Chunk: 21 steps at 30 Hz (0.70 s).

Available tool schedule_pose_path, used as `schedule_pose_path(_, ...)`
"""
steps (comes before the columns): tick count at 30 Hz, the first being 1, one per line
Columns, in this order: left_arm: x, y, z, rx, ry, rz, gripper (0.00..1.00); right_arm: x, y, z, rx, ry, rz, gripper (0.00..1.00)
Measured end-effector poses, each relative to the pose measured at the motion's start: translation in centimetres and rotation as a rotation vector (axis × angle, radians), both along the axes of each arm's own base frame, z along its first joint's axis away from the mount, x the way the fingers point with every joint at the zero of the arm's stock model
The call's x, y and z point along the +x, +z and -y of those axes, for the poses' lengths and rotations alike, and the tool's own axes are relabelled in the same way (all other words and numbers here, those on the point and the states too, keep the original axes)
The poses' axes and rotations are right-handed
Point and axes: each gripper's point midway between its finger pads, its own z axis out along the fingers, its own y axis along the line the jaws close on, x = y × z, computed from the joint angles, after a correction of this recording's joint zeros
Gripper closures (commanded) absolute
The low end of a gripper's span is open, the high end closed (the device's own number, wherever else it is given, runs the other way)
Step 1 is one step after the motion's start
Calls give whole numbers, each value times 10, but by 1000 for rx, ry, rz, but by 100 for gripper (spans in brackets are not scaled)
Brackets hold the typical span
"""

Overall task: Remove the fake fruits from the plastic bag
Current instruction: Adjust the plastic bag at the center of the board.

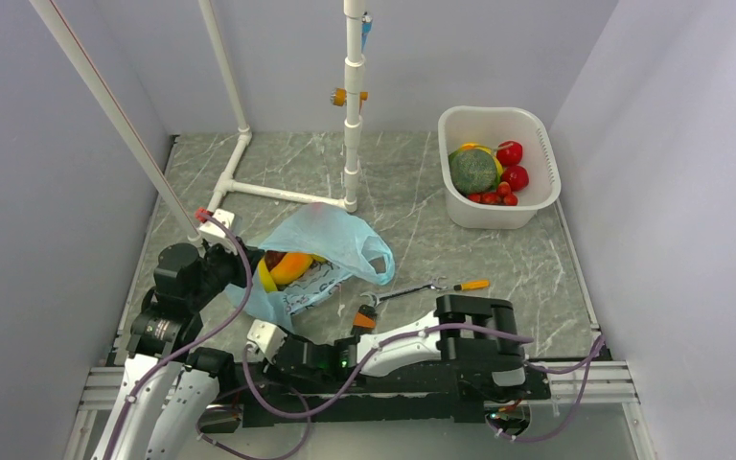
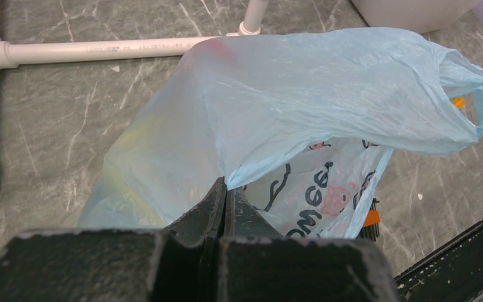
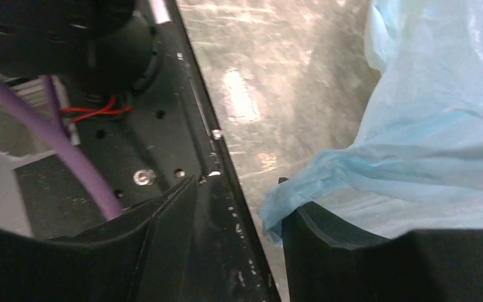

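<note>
The light-blue plastic bag (image 1: 331, 241) lies on its side left of the table's middle, with its mouth facing the front right. Inside the mouth I see a yellow banana (image 1: 266, 276), an orange mango (image 1: 293, 265) and a dark grape bunch (image 1: 274, 257). My left gripper (image 1: 229, 260) is shut on the plastic bag's upper edge (image 2: 270, 157), and the film runs out from its tips (image 2: 226, 184). My right gripper (image 3: 239, 189) stands open low at the bag's near corner (image 3: 289, 204). That corner rests against the right finger (image 3: 327, 233); nothing sits between the jaws.
A white perforated tub (image 1: 537, 206) at the back right holds a green melon (image 1: 473, 171), red fruits and cherry tomatoes. A wrench with an orange handle (image 1: 426, 287) lies right of the bag. A white pipe frame (image 1: 278, 193) and its post (image 1: 353, 125) stand behind the bag.
</note>
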Motion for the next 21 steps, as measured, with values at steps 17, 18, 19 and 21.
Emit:
schedule_pose_path(17,1,3,1,-2,-8,14,100,-23,92,83,220,-47,-224,1)
schedule_pose_path(18,1,3,1,-2,-8,14,100,-29,96,87,226,-25,-240,0)
schedule_pose_path(19,1,3,1,-2,-8,14,100,-34,99,91,230,-8,-250,1)
schedule_pose_path(21,1,3,1,-2,-8,14,100,-47,105,100,236,39,-275,1)
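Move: The bag's near flap is at my right hand, its end caught around my forward finger about 2 cm ahead of the hand point. From this hand the fake fruits show in the open mouth: the mango some 19 cm ahead and 4 cm right, the banana about 17 cm straight ahead. The brush is roughly 7 cm ahead and 20 cm right. From my left hand the flap is some 17 cm back, 2 cm right and 16 cm lower. I finish opening my half-open right fingers to let the near flap slip off. After a tiny dip I lift away about 10 cm up and as much to the right, then also draw back some 5 cm, rolling the wrist and tipping the fingertips up about 15 degrees. My left hand stays put, still pinching the far edge of the bag's mouth. ##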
